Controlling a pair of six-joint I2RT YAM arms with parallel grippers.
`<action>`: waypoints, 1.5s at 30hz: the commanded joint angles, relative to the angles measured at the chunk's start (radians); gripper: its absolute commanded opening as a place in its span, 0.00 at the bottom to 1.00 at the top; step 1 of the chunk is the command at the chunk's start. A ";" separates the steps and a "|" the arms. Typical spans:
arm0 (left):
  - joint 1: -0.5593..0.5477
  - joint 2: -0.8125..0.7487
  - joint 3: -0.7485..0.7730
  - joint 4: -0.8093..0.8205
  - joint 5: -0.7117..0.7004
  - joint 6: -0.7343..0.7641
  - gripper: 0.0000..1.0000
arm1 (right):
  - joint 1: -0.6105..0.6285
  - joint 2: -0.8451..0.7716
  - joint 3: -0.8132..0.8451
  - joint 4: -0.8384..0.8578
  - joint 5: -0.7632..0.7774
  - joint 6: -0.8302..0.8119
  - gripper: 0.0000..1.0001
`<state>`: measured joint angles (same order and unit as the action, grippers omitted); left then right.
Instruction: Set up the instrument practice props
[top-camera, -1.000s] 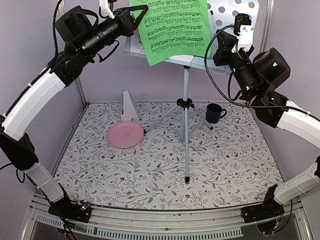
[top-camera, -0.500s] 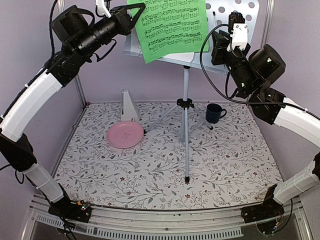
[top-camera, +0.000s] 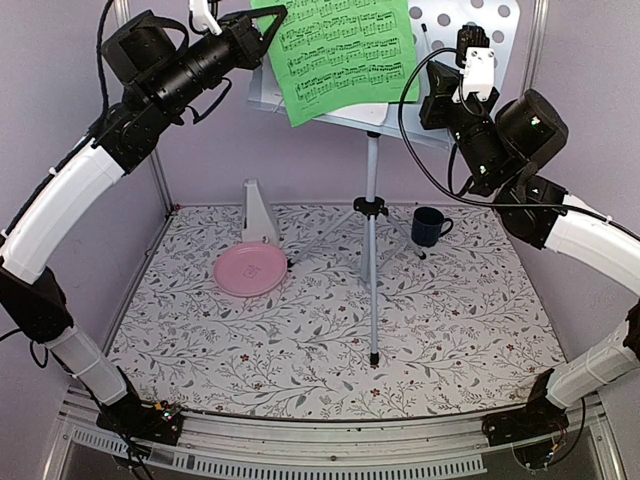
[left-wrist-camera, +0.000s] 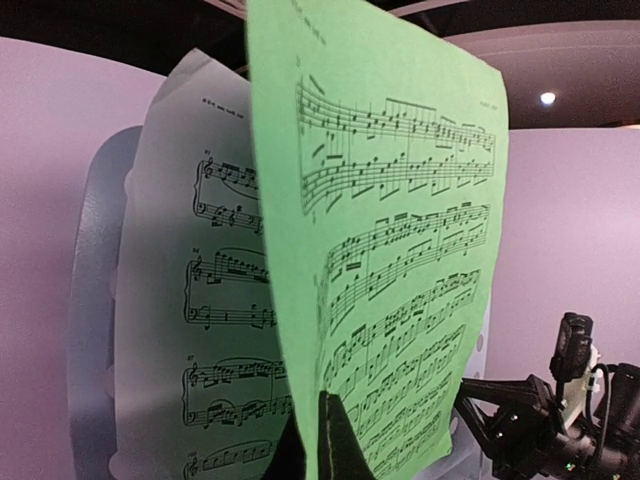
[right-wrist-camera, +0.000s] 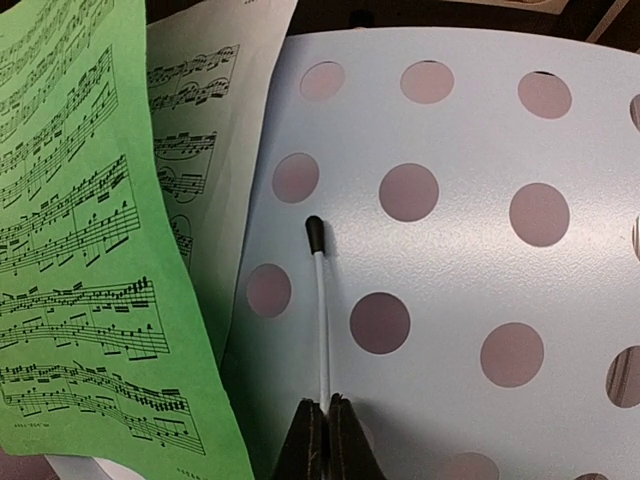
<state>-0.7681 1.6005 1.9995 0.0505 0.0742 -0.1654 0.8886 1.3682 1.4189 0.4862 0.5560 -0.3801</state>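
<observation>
The pale blue-grey perforated music stand stands on its silver tripod at the back middle. My left gripper is shut on the edge of the green music sheet and holds it in front of the stand's desk. In the left wrist view the jaws pinch the green sheet, with the white sheet behind it on the desk. My right gripper is shut on a thin white stick with a black tip, which lies against the desk. The white metronome stands on the table at the back left.
A pink plate lies in front of the metronome. A dark blue mug stands right of the tripod. The tripod's front leg ends at mid-table. Frame posts and purple walls close in the back and sides.
My right gripper has barely moved, with the stick in it. My left gripper has lifted the green sheet slightly.
</observation>
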 joint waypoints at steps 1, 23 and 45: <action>0.010 -0.018 -0.002 0.026 -0.047 0.021 0.00 | -0.003 -0.021 -0.041 0.100 -0.032 0.011 0.00; -0.010 0.119 0.177 -0.028 0.083 0.065 0.00 | -0.002 -0.021 -0.196 0.349 -0.164 -0.087 0.00; -0.052 0.418 0.487 -0.056 0.337 0.214 0.00 | -0.004 -0.021 -0.201 0.333 -0.230 -0.094 0.00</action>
<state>-0.8036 1.9648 2.4443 -0.0372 0.3702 0.0166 0.8810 1.3518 1.2366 0.8307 0.3592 -0.4759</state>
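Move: The left gripper still holds the green sheet by its left edge; the sheet's middle is about 8 cm to its right and 6 cm below. The rod of the stand, already pinched by the right gripper, is roughly 20 cm to the left gripper's right, 2 cm farther out and 9 cm lower. From the right gripper the sheet's middle lies some 12 cm left, 2 cm ahead and 4 cm higher. Keep the rod pinched in the right gripper and draw it back towards the base by 2–3 cm, tipping the fingers up, to open a gap in front of the desk. Then carry the green sheet right about 10 cm with the left gripper, in behind the rod, through a slight rise and dip, turning the wrist clockwise and fingers up; keep both grips shut. ##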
